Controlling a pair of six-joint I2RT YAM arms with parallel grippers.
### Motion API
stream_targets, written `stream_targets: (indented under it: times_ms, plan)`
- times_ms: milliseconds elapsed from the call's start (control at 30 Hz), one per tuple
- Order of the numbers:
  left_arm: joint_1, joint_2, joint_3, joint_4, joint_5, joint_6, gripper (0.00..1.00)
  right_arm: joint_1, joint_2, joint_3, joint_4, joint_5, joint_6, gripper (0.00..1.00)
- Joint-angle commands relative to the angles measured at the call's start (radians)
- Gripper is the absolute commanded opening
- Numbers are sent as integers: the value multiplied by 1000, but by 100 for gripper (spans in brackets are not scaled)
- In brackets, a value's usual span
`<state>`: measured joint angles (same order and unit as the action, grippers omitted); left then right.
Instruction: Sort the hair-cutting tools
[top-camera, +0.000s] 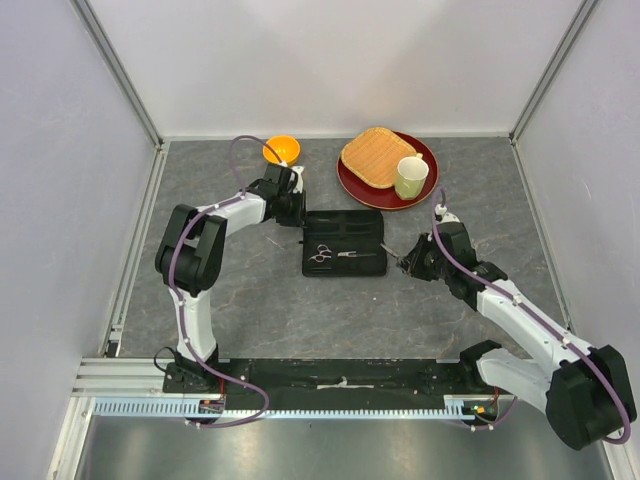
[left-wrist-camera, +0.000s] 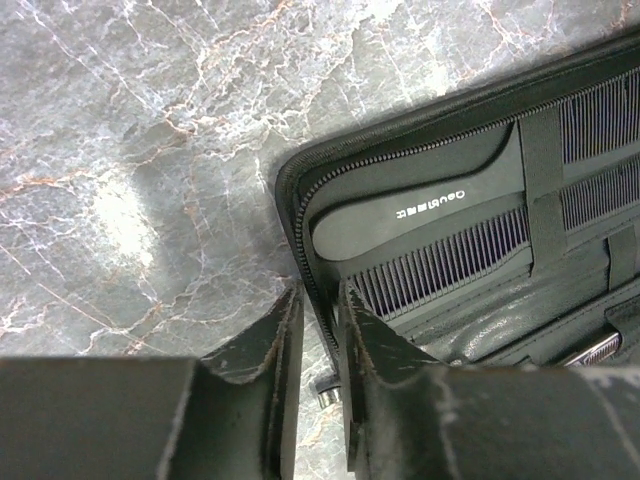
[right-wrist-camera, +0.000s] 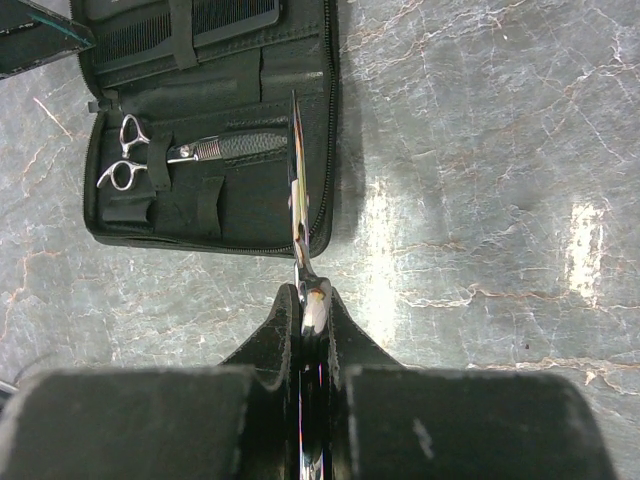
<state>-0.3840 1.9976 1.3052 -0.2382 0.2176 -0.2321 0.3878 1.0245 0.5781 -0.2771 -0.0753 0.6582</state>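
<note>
The black zip case (top-camera: 343, 243) lies open mid-table. One pair of silver scissors (top-camera: 322, 255) (right-wrist-camera: 190, 150) is strapped inside it. The handled black comb (left-wrist-camera: 420, 205) and a longer comb (left-wrist-camera: 600, 115) sit under straps along its far side. My left gripper (top-camera: 297, 215) (left-wrist-camera: 322, 290) straddles the case's zipper rim at the far-left corner, its jaws slightly apart with marble showing between them. Just right of the case, my right gripper (top-camera: 405, 262) (right-wrist-camera: 308, 295) is shut on a second pair of scissors (right-wrist-camera: 297, 200), blade pointing over the case's edge.
An orange bowl (top-camera: 281, 150) stands at the back, close behind my left gripper. A red plate (top-camera: 380, 197) at the back right carries a tan woven slab (top-camera: 372, 155) and a pale green mug (top-camera: 411, 176). Grey walls close in on three sides.
</note>
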Motion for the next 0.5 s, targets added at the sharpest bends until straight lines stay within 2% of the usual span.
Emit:
stream_targets:
  times_ms: [0,33,133,167,267,467]
  plan:
    - [-13,32,28,-10,14,51,30,-4,9,2,62,-1,4,0]
    - [-15,30,20,-10,8,51,33,-4,14,2,67,-1,3,0]
    - [-15,11,3,0,-26,51,50,-6,35,9,70,-11,-3,0]
    - [-15,0,-1,8,-43,50,58,-4,48,12,72,-15,-8,0]
    - [-15,-57,-6,14,-66,34,71,-7,66,23,82,-55,-38,0]
    - [-15,-207,-56,7,-69,-27,77,-12,144,37,131,-199,-89,0]
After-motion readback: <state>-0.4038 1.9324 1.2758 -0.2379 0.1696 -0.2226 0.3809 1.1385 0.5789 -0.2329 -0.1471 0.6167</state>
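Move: The right hand, already holding scissors, has the open case's middle about 16 cm left, 7 cm ahead and 8 cm below it. In the case's near half the stowed scissors lie 17 cm left and 4 cm ahead, and in its far half the comb lies 15 cm left and 12 cm ahead. The left hand is at the case's left edge, with the case's middle 12 cm right, 4 cm back and 1 cm below. Left fingers open, rising 1.5 cm off the case's edge; right lowers its scissors 2.5 cm towards the case. ##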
